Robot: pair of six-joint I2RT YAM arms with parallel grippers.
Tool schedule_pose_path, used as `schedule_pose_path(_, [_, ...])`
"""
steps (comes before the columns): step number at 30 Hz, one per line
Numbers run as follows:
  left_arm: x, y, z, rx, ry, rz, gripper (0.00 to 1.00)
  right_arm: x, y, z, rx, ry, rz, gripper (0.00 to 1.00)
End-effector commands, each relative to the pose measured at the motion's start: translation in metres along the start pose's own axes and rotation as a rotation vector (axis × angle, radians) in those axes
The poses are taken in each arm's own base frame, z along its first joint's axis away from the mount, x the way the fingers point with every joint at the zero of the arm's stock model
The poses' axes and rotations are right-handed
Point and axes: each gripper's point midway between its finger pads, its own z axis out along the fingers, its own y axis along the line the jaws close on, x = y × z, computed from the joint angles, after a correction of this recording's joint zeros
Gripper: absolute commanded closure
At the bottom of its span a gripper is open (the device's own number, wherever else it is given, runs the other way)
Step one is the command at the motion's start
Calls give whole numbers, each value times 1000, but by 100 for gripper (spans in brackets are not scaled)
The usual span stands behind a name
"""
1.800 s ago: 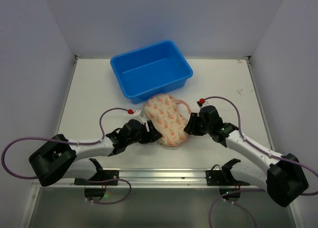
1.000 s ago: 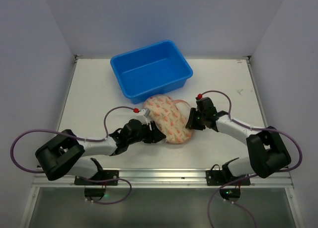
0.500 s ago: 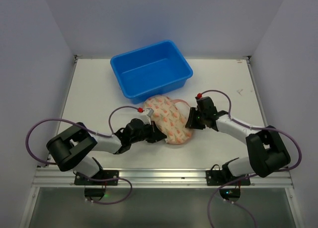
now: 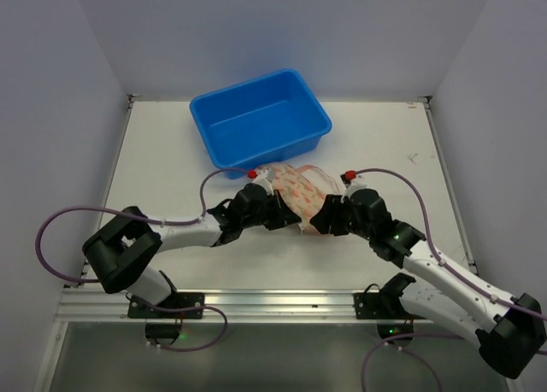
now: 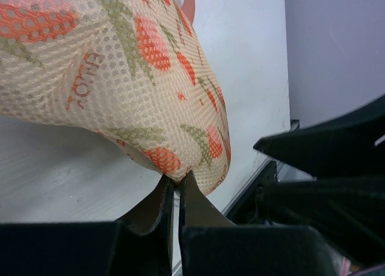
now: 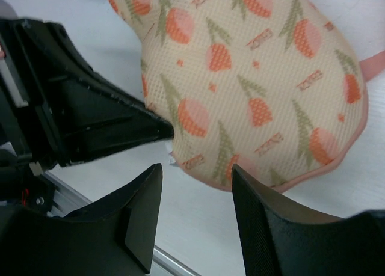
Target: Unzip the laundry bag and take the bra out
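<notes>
The laundry bag (image 4: 299, 189), a cream mesh pouch with orange-pink flowers, lies in front of the blue bin between my two grippers. My left gripper (image 5: 176, 178) is shut on the pouch's near rounded edge (image 5: 180, 162), pinching a fold of mesh; from above the left gripper (image 4: 285, 219) is at the bag's near-left side. My right gripper (image 6: 197, 171) stands open just short of the bag's (image 6: 252, 89) near edge, nothing between its fingers. From above the right gripper (image 4: 319, 221) faces the left one. A pink loop (image 6: 373, 65) sticks out at the side. The bra is hidden.
An open blue bin (image 4: 259, 119) stands right behind the bag. The left gripper's black fingers (image 6: 108, 122) fill the left of the right wrist view, close to the right gripper. The metal rail of the table's near edge (image 4: 282, 300) runs in front of both wrists.
The left gripper has shut on the bag's near edge. The right gripper has opened and risen a little. The bag has shifted slightly toward the bin.
</notes>
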Motion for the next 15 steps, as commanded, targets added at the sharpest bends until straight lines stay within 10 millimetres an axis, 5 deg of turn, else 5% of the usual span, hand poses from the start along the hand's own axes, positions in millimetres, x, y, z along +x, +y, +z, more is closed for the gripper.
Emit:
schedule_pose_path(1, [-14, -7, 7, -91, -20, -110, 100, 12, -2, -3, 26, -11, 20, 48])
schedule_pose_path(6, [-27, -18, 13, -166, -29, -166, 100, 25, 13, -1, 46, 4, -7, 48])
schedule_pose_path(15, [-38, -31, 14, -168, -54, -231, 100, 22, 4, 11, 196, -15, -6, 50])
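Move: The white zipper pull hangs beside the left fingertips, at the near end of the laundry bag: about 2 cm back, 4 cm left and 6 cm below the open right hand. From the left hand, which already pinches the bag, it is some 2 cm back, 1 cm right and 1 cm lower. From the right hand, the bag's middle is about 10 cm ahead, 5 cm left and 9 cm down; the blue bin's is some 32 cm ahead, 16 cm left and 8 cm lower. The shut left fingers keep their pinch on the bag's near end and carry it about 4 cm forward, up and to the right, tipping down and turning counter-clockwise some 10 degrees each. The right hand, fingers staying half open, first pulls back and slightly left, about 3.5 cm back, then sinks some 4 cm, closing in on the zipper pull from the near side; it doesn't visibly touch the bag. ##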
